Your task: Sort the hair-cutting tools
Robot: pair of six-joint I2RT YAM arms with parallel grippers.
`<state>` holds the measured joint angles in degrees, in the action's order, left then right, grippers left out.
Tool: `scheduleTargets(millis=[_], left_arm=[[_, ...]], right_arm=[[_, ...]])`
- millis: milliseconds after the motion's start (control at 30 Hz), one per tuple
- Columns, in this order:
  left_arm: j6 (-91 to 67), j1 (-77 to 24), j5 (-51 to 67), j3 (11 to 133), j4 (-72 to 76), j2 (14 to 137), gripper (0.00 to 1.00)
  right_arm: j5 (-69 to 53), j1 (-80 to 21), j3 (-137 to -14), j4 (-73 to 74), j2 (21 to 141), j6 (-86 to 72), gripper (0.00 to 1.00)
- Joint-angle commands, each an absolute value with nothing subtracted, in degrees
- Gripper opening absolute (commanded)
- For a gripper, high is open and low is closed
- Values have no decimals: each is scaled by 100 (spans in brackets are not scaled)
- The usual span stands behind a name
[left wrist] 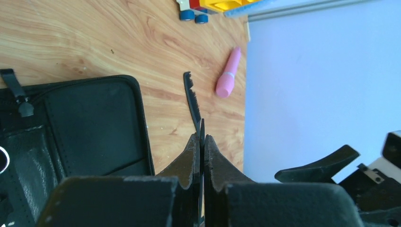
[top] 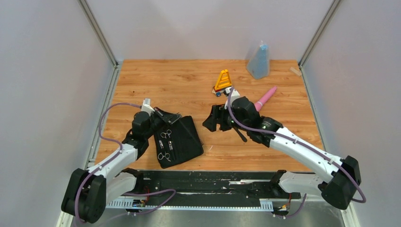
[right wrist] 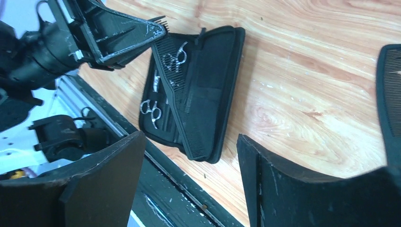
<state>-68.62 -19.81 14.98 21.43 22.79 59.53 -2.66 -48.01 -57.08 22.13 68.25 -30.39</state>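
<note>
My left gripper (top: 166, 118) (left wrist: 202, 137) is shut on a flat black comb (right wrist: 182, 104), gripped near one end. In the right wrist view the comb slants down over the open black case (top: 187, 137) (right wrist: 213, 71). Two silver scissors (top: 165, 134) (top: 164, 156) lie strapped in the case. They show again in the right wrist view, one pair (right wrist: 175, 54) above the other (right wrist: 151, 111). My right gripper (top: 213, 122) (right wrist: 189, 142) stands open and empty, just right of the case. A second black comb with a handle (left wrist: 191, 97) (top: 241, 135) lies on the wood, partly under my right arm.
A pink tapered wand (top: 265, 97) (left wrist: 228, 73) lies behind my right wrist. The yellow-orange wheeled toy (top: 222, 82) stands at the back centre, with a blue bag (top: 259, 61) at the back right. A black rail (top: 213, 182) runs along the near table edge.
</note>
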Motion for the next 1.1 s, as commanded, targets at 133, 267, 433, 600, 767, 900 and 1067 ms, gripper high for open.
scheduleTargets(millis=[133, 267, 433, 600, 767, 900, 1067], left_arm=[[-7985, -1640, 1595, 1641, 3093, 5018, 0], [-8436, -1617, 1453, 1514, 3278, 4713, 0], [-8875, -1617, 1361, 1392, 3540, 4505, 0], [-9035, -1617, 1391, 1380, 3683, 4539, 0], [-9281, -1617, 1330, 1290, 4095, 4626, 0], [-9334, -1617, 1323, 1241, 4245, 4735, 0], [-9512, -1615, 1251, 1118, 4653, 4871, 0]], right_arm=[[-1321, -4616, -4325, 87, 6161, -4200, 73], [-1473, -4552, -3740, -823, 5908, -4587, 71], [-1869, -4471, -3527, -1423, 5981, -4818, 66], [-2218, -4441, -3367, -2058, 6094, -5040, 56], [-2426, -4421, -3360, -2247, 6250, -5111, 45], [-2592, -4420, -3349, -2398, 6358, -5159, 40], [-2764, -4412, -3349, -2556, 6509, -5223, 34]])
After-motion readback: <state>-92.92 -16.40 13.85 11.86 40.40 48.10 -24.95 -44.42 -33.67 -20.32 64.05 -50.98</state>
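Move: My left hand already pinches one end of a comb. Its free end hangs about 11 cm back, 9 cm right and 6 cm below that hand, which puts it some 4 cm back, 4 cm left and 10 cm below my open right hand. From the right hand, the black case lies about 3 cm ahead, 14 cm left and 20 cm down; the second comb is roughly 10 cm ahead, 12 cm right, also 20 cm down. I keep the comb pinched in my left hand, lift it about 7 cm and roll that hand so its right side rises, swinging the comb's free end up. My right hand works back and left, dipping then rising again, and rolls some 30 degrees with its left side up, while its fingers narrow to about half their opening around that free end. ##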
